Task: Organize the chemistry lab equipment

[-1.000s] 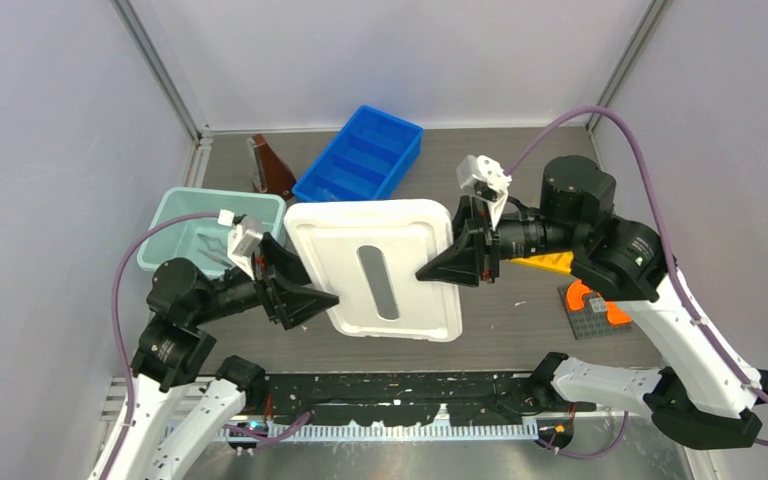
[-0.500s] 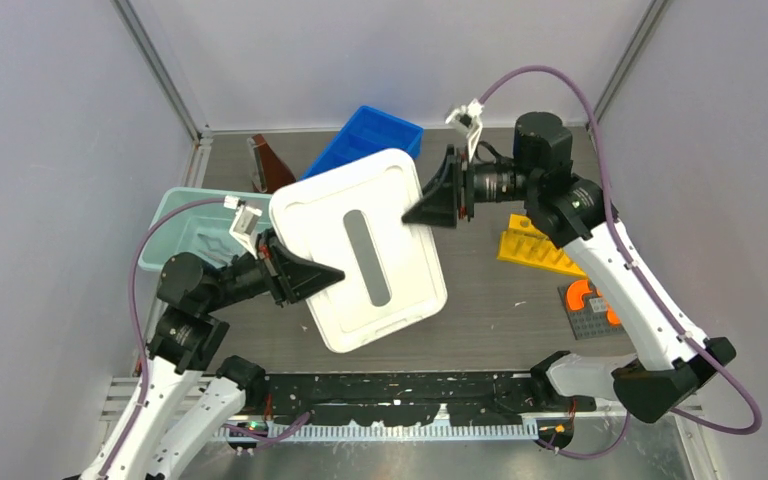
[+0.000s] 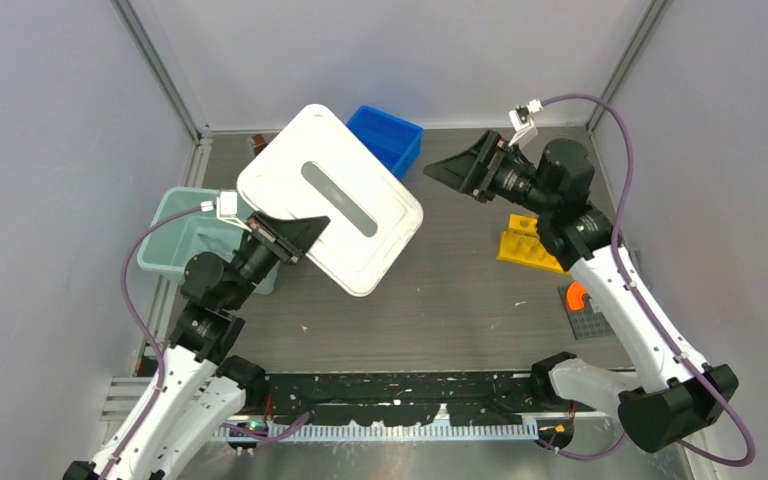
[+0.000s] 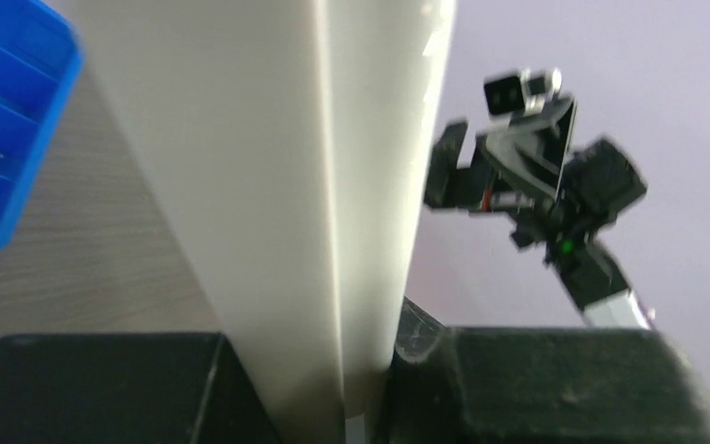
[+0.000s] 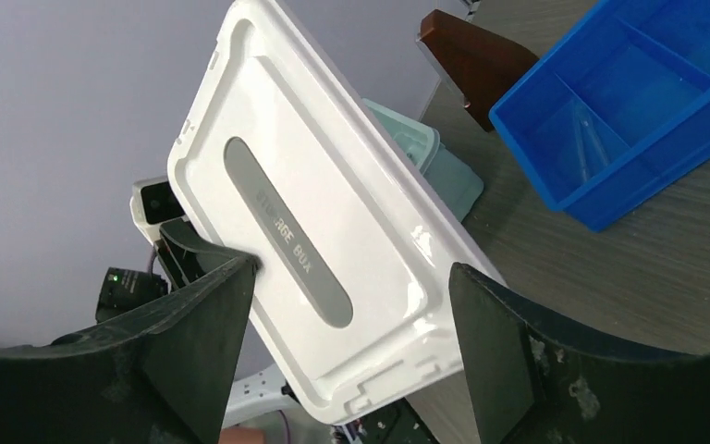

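Note:
The white lid [image 3: 345, 190], with a grey strip along its middle, hangs tilted in the air over the back left of the table. My left gripper [image 3: 312, 228] is shut on its near left edge. In the left wrist view the lid's rim [image 4: 333, 203] stands clamped between both jaws of that gripper [image 4: 356, 393]. My right gripper [image 3: 438, 170] is open, to the right of the lid and apart from it. In the right wrist view the lid [image 5: 333, 231] shows beyond the wide-spread right gripper [image 5: 351, 270]. A yellow holed rack [image 3: 532, 247] lies on the table at the right.
A blue divided bin [image 3: 392, 135] sits at the back, partly hidden by the lid. A teal tub [image 3: 175, 238] stands at the left, under my left arm. A brown object [image 3: 258, 144] lies by the back left corner. An orange and grey piece [image 3: 586, 304] lies at the right.
My right gripper has opened, let go of the lid and drawn back to the right. The left gripper has closed on the lid and swung it towards the back left.

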Action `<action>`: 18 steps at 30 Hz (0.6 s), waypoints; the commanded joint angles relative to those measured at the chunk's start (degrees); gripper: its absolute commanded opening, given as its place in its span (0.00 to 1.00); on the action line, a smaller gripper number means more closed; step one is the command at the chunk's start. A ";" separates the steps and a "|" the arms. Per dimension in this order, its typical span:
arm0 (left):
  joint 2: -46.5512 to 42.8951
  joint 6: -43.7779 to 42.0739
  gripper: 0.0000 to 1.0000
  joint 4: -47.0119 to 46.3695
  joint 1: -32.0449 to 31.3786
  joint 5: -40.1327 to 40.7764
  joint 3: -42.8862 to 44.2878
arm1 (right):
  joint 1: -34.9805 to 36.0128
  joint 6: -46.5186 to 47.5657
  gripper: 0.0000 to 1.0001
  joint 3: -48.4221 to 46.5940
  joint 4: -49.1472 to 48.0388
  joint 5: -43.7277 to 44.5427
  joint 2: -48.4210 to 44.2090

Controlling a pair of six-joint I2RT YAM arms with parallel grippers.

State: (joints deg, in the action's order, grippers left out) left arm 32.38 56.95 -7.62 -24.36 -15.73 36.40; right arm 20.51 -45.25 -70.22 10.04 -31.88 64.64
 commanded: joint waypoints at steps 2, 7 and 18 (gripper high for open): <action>-0.83 5.89 0.09 -14.09 0.10 17.63 -3.45 | 0.12 -19.01 0.84 11.34 -20.25 5.84 -0.37; -0.88 8.57 0.09 -18.02 0.10 22.49 -5.79 | 2.36 -28.41 0.88 17.77 -33.91 6.41 3.76; -2.10 10.32 0.09 -19.32 0.10 25.39 -7.65 | 12.69 -34.75 0.84 17.83 -45.93 13.36 14.73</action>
State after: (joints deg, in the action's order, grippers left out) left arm 31.53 66.13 -20.47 -24.36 7.11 28.67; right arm 31.16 -74.63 -51.81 -24.71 -22.33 76.25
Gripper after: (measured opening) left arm 0.196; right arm 0.866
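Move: The white lid is already pinched in the left hand; its middle lies about 5 cm ahead of that hand and 3 cm to its right, roughly level. From the open right hand, that middle is some 18 cm left, 2 cm back and slightly lower. The blue tray lies about 22 cm ahead of the right hand, 15 cm left and 35 cm below; the yellow rack is 4 cm ahead, 22 cm right and equally far below. The mint bin sits 13 cm ahead of the left hand, 24 cm left and 30 cm below. Down and slightly forward first, then left, the right hand swoops about 8 cm each way towards the lid's right-hand end, rolling its left side up and tipping down, fingers staying wide open. Meanwhile the left hand keeps its pinch and carries the lid forward and left, turning it some 20 degrees counter-clockwise with its left side dipping. The right fingertips come close to the lid's edge; contact can't be seen. ##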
